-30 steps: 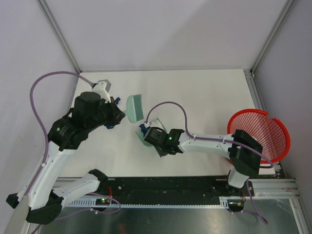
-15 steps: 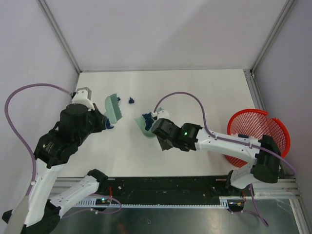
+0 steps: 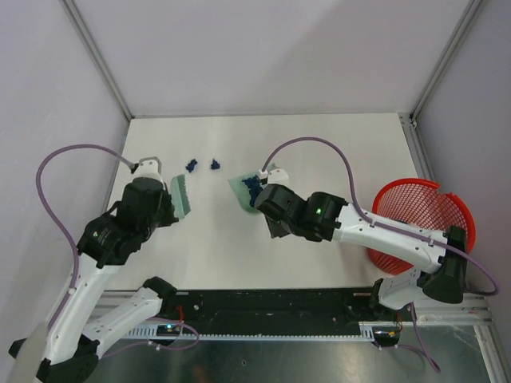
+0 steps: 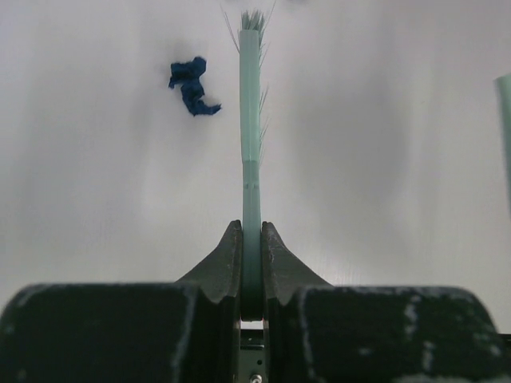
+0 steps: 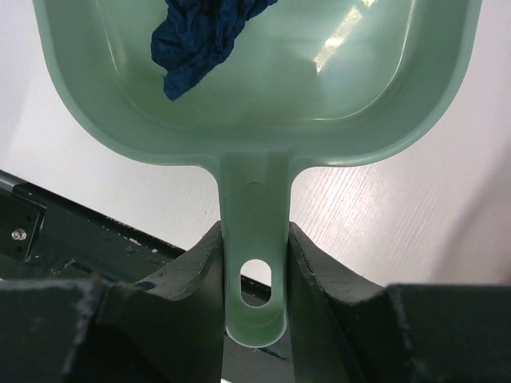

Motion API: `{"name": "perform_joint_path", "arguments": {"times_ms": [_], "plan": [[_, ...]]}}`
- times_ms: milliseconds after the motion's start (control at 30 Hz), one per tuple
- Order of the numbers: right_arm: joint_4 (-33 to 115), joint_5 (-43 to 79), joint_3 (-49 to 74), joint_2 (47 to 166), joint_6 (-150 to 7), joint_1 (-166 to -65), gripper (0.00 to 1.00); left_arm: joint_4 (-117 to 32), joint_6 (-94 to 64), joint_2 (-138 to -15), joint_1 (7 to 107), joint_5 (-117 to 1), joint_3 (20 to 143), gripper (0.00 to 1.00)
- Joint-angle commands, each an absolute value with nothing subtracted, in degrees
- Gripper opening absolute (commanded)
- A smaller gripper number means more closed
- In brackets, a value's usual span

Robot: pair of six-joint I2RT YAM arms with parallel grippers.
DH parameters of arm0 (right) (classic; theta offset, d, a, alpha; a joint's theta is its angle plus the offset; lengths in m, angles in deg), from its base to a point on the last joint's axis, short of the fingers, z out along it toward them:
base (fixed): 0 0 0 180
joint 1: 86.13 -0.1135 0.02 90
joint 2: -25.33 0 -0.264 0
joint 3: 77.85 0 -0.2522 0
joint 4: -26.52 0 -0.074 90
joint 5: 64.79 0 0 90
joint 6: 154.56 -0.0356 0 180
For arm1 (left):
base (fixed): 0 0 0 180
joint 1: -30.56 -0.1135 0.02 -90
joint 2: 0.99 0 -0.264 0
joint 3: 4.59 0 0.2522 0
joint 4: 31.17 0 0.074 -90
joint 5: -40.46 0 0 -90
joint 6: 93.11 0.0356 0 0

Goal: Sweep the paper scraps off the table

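Note:
Two dark blue paper scraps (image 3: 192, 165) (image 3: 215, 164) lie on the white table (image 3: 335, 144) at the far left. My left gripper (image 3: 166, 199) is shut on the pale green brush (image 3: 183, 195), whose head is just near-left of them. In the left wrist view the brush (image 4: 251, 120) points away from the gripper (image 4: 251, 239), with one scrap (image 4: 192, 84) left of its bristles. My right gripper (image 3: 269, 204) is shut on the handle of the green dustpan (image 3: 243, 188), which holds blue scraps (image 3: 254, 185). The right wrist view shows the gripper (image 5: 254, 255), the pan (image 5: 335, 96) and a scrap (image 5: 204, 36) inside.
A red mesh basket (image 3: 459, 215) stands at the table's right edge. The black rail (image 3: 271, 307) with the arm bases runs along the near edge. Metal frame posts stand at the far corners. The dustpan's edge (image 4: 505, 120) shows at the right of the left wrist view.
My left arm has drawn the brush leftward and nearer, away from the dustpan. Two scraps now show on the table. My right arm has moved the dustpan farther and slightly right.

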State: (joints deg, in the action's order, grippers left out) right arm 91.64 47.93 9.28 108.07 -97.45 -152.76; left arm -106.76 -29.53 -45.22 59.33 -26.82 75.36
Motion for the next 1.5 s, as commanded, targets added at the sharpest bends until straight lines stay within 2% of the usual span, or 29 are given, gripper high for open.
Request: {"name": "perform_joint_path", "arguments": {"times_ms": [0,633,1467], "plan": [[96.19,50.34,5.69,106.16,-99.95,-152.57,0.00,-105.06,-28.56,-42.98,58.92,-24.37,72.36,0.00],[110.36,53.03,-0.07,99.68,-107.84,-149.49,0.00,-103.84,-29.41,-37.20,58.86,-19.75,65.96,0.00],[122.96,57.80,6.94,67.41,-121.57,-139.39,0.00,-102.93,-29.50,-38.79,58.86,-20.71,65.32,0.00]]}}
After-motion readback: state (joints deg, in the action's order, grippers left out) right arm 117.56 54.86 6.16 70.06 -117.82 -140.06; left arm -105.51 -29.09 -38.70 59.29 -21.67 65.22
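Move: The red basket, where the scraps in the held dustpan are being taken, stands roughly 37 cm to the right of the right hand, about level with it fore and aft, its middle some 10 cm lower. The dustpan's tray reaches about 8 cm ahead and 4 cm left of the fingers, the blue paper scraps lying in it some 9 cm ahead and 5 cm left, both about 4 cm lower. From the left hand the basket is about 62 cm to the right, level fore and aft, 16 cm lower. The loaded dustpan, still gripped by its handle in the right hand, is carried right about 20 cm towards the red basket and lifted some 12 cm, slowly at first and then faster, easing slightly back. The wrist turns clockwise some 30 degrees while the pan's left side rises. The left hand keeps its grip on the brush and sinks about 4 cm, drifting a little left. ##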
